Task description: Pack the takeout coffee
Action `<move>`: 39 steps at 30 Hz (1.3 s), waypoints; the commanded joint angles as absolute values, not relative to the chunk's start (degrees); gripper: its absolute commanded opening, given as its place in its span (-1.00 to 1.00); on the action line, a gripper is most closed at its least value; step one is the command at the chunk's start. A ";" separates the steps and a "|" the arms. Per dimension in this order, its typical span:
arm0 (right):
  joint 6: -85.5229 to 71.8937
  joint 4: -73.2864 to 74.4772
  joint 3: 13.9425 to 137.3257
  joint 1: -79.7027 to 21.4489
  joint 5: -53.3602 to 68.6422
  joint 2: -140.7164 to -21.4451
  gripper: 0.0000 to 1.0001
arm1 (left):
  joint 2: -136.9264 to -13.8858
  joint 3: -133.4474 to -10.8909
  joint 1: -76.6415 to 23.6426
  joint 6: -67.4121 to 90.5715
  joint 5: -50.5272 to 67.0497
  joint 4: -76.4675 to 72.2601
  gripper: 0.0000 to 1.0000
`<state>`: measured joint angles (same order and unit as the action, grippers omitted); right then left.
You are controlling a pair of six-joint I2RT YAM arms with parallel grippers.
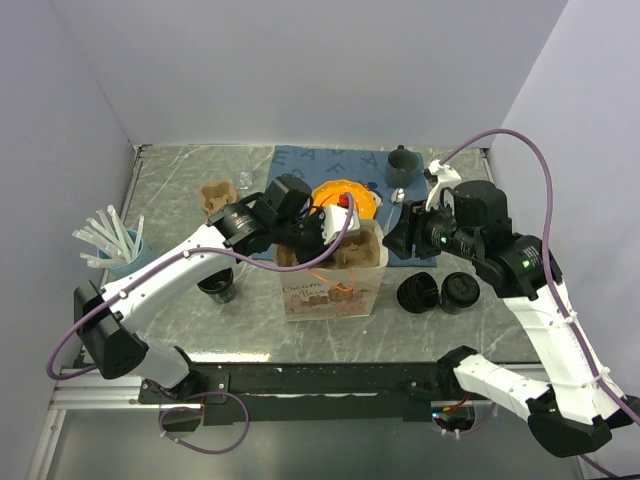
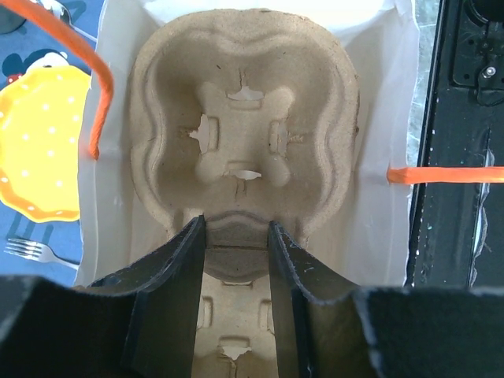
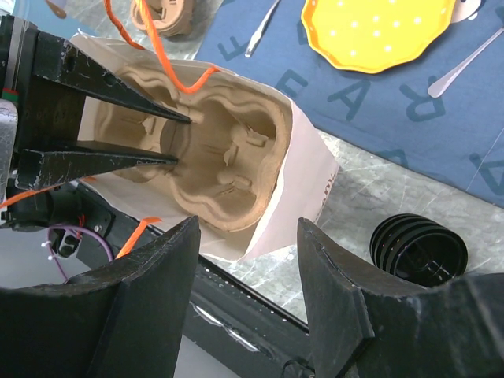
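A white paper bag with orange handles stands at the table's middle, and a brown pulp cup carrier sits in its mouth. My left gripper reaches down into the bag, its fingers pressed on either side of the carrier's middle ridge. It shows over the bag in the top view too. The takeout coffee, a small black cup, stands left of the bag, partly hidden under my left arm. My right gripper hangs open and empty just right of the bag.
Two black cups lie right of the bag. A yellow plate and cutlery rest on a blue mat behind it, with a dark green mug. A second carrier and a blue cup of straws stand left.
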<state>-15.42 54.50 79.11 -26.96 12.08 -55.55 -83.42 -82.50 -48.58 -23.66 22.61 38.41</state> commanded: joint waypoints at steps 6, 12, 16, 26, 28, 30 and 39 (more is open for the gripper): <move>-16.00 53.44 79.10 -26.81 10.72 -54.05 0.20 | -83.58 -80.77 -49.04 -24.78 19.26 40.25 -0.57; -15.91 53.61 78.58 -26.81 10.02 -53.96 0.21 | -83.58 -79.54 -49.04 -25.49 19.16 40.52 -0.51; -15.91 53.61 78.57 -26.72 9.76 -53.88 0.21 | -84.20 -78.75 -49.48 -23.65 20.39 37.71 -0.46; -15.47 53.96 79.45 -26.81 9.05 -53.61 0.22 | -83.85 -78.66 -49.57 -23.64 17.85 37.62 0.00; -15.73 53.70 79.37 -26.72 9.31 -53.53 0.22 | -83.41 -79.54 -49.57 -23.56 17.05 37.79 0.06; -15.65 53.70 79.80 -26.72 9.40 -53.88 0.22 | -83.15 -80.85 -49.57 -23.03 16.00 37.97 0.33; -15.82 53.44 80.86 -26.72 9.93 -54.75 0.23 | -80.25 -85.43 -49.57 -22.06 13.98 38.32 0.94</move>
<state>-15.42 54.70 78.72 -26.96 9.96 -54.63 -83.99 -81.69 -49.21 -22.70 15.27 39.03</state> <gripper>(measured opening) 0.612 0.963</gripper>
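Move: I still hold the cup carrier by its middle in my left hand, just within the mouth of the open paper bag. The bag's middle is about 12 cm below that hand, level fore and aft and 1 cm to the right. The yellow plate lies some 22 cm ahead and 5 cm right, and the black lid stack about 23 cm right and 1 cm ahead, both low on the table. From my right hand the bag's middle is roughly 18 cm left, level fore and aft, 20 cm below. With my left hand I lower the carrier about 4.5 cm deeper into the bag, easing 1 cm left and rolling the wrist slightly. Near the lowest point I spread the fingers from under half to almost wide open and let go of the carrier, then rise 3 cm, drifting a little forward. ##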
